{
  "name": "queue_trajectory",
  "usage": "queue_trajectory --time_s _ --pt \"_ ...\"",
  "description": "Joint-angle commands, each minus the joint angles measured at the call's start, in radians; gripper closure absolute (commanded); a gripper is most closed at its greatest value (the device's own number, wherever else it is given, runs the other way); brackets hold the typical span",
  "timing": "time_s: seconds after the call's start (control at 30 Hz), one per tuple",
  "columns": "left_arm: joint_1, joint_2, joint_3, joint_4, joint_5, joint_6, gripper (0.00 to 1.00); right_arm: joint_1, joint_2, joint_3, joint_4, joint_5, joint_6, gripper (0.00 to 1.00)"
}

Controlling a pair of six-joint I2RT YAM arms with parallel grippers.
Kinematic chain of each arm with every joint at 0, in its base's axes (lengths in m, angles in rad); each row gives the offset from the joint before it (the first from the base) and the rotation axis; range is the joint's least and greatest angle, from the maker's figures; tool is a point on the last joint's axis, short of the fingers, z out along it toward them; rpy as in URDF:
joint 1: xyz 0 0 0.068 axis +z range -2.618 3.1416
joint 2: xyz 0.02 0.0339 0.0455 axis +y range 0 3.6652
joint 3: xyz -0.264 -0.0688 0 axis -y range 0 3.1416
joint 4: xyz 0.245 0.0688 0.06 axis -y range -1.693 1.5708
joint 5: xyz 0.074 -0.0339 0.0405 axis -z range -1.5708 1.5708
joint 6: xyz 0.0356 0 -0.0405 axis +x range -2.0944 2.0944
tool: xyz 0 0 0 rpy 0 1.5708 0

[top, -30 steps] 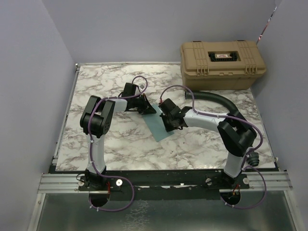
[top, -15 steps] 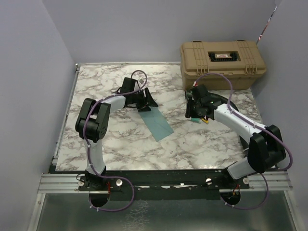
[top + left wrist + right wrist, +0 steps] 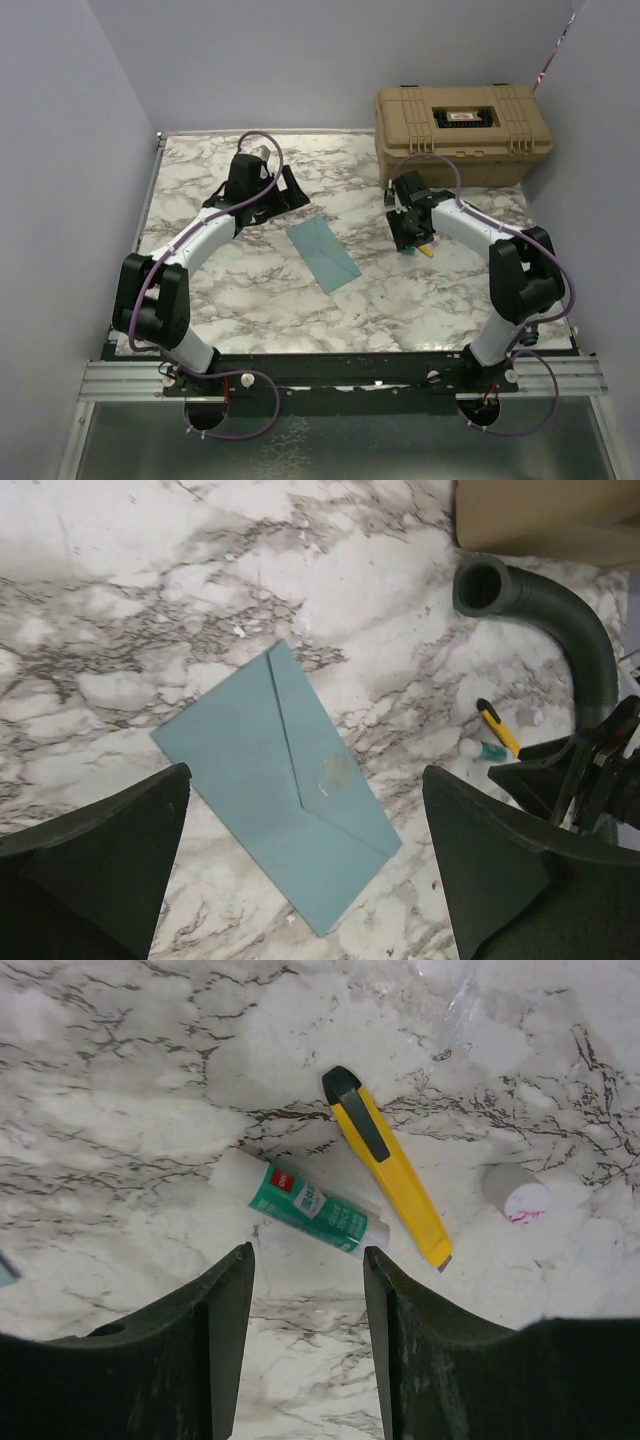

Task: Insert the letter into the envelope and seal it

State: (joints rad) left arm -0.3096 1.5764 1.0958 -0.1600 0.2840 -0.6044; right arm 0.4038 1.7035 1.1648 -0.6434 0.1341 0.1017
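The teal envelope [image 3: 323, 252] lies flat mid-table, its pointed flap folded down with a small gold mark [image 3: 335, 772] near the tip. The letter does not show in any view. My left gripper [image 3: 288, 192] hangs just beyond the envelope's far-left corner. In the left wrist view this left gripper [image 3: 305, 780] is wide open above the envelope [image 3: 250, 770], holding nothing. My right gripper [image 3: 410, 238] is off to the right of the envelope. In its wrist view the right gripper [image 3: 308, 1255] is open and empty, just short of a green glue stick [image 3: 305, 1210].
A yellow utility knife [image 3: 385, 1160] and a small white cap [image 3: 515, 1192] lie beside the glue stick. A tan hard case [image 3: 462, 120] stands at the back right. A black corrugated hose [image 3: 540, 600] curves in front of it.
Both grippers were shut by the envelope and have opened. The left arm drew back toward the far left. The right arm swung right, over the glue stick and knife.
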Motion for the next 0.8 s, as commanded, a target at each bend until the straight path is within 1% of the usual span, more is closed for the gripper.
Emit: queue_trajectory --time_s 0.0,0.13,0.27,0.33,0.5,0.57,0.6,0.67,0.7,0.73,0.77 --pt "0.004 -0.041 -0.005 -0.031 -0.155 0.054 0.01 -0.009 0.069 0.027 -0.021 0.003 -0.092 0.49" --pt "0.005 -0.020 0.043 -0.030 -0.134 0.082 0.01 -0.010 0.093 0.025 0.004 -0.030 -0.129 0.52" --pt "0.007 0.002 0.082 -0.031 -0.104 0.097 0.01 -0.010 0.119 0.020 0.001 -0.055 -0.139 0.57" --pt "0.007 0.005 0.090 -0.031 -0.098 0.107 0.01 -0.010 0.126 0.015 0.001 -0.077 -0.140 0.58" --pt "0.009 -0.001 0.097 -0.031 -0.099 0.120 0.01 -0.010 0.156 0.022 -0.016 -0.071 -0.105 0.58" --pt "0.009 -0.007 0.098 -0.028 -0.101 0.118 0.01 -0.010 0.166 0.022 -0.018 -0.057 -0.053 0.59" --pt "0.009 -0.012 0.098 -0.027 -0.104 0.117 0.01 -0.010 0.168 0.017 -0.016 -0.056 -0.035 0.64" --pt "0.009 -0.024 0.093 -0.016 -0.108 0.114 0.01 -0.010 0.160 0.004 -0.002 -0.057 0.004 0.86" --pt "0.009 -0.031 0.088 -0.009 -0.108 0.111 0.01 -0.010 0.150 -0.005 0.008 -0.059 0.023 0.94" --pt "0.009 -0.038 0.082 -0.001 -0.105 0.107 0.01 -0.010 0.134 -0.014 0.021 -0.067 0.034 0.99" --pt "0.009 -0.045 0.075 0.013 -0.099 0.103 0.01 -0.010 0.111 -0.022 0.037 -0.082 0.044 0.99"
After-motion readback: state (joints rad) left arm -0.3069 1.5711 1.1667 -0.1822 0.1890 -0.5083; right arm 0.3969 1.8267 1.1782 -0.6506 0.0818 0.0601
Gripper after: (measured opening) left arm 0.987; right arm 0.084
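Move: The glue stick lies crosswise about 4 cm below my half-open right hand, its middle only about 1 cm ahead and 1 cm to the right. The yellow cutter is about 3 cm ahead, 4 cm right and 5 cm down from that hand, and the loose white cap about 4 cm ahead, 9 cm right and 4 cm down. From my left hand the glue stick is roughly 28 cm right, 5 cm back and 14 cm below. I sink my right hand about 4 cm onto the glue stick beside the cutter, tipping the fingers some 7 degrees further towards straight down, and then shut them from half open to nearly closed, pinching the green barrel near its rear end. Meanwhile my left hand, still wide open, eases a little left, then about 2 cm forward and up, away from the envelope. ##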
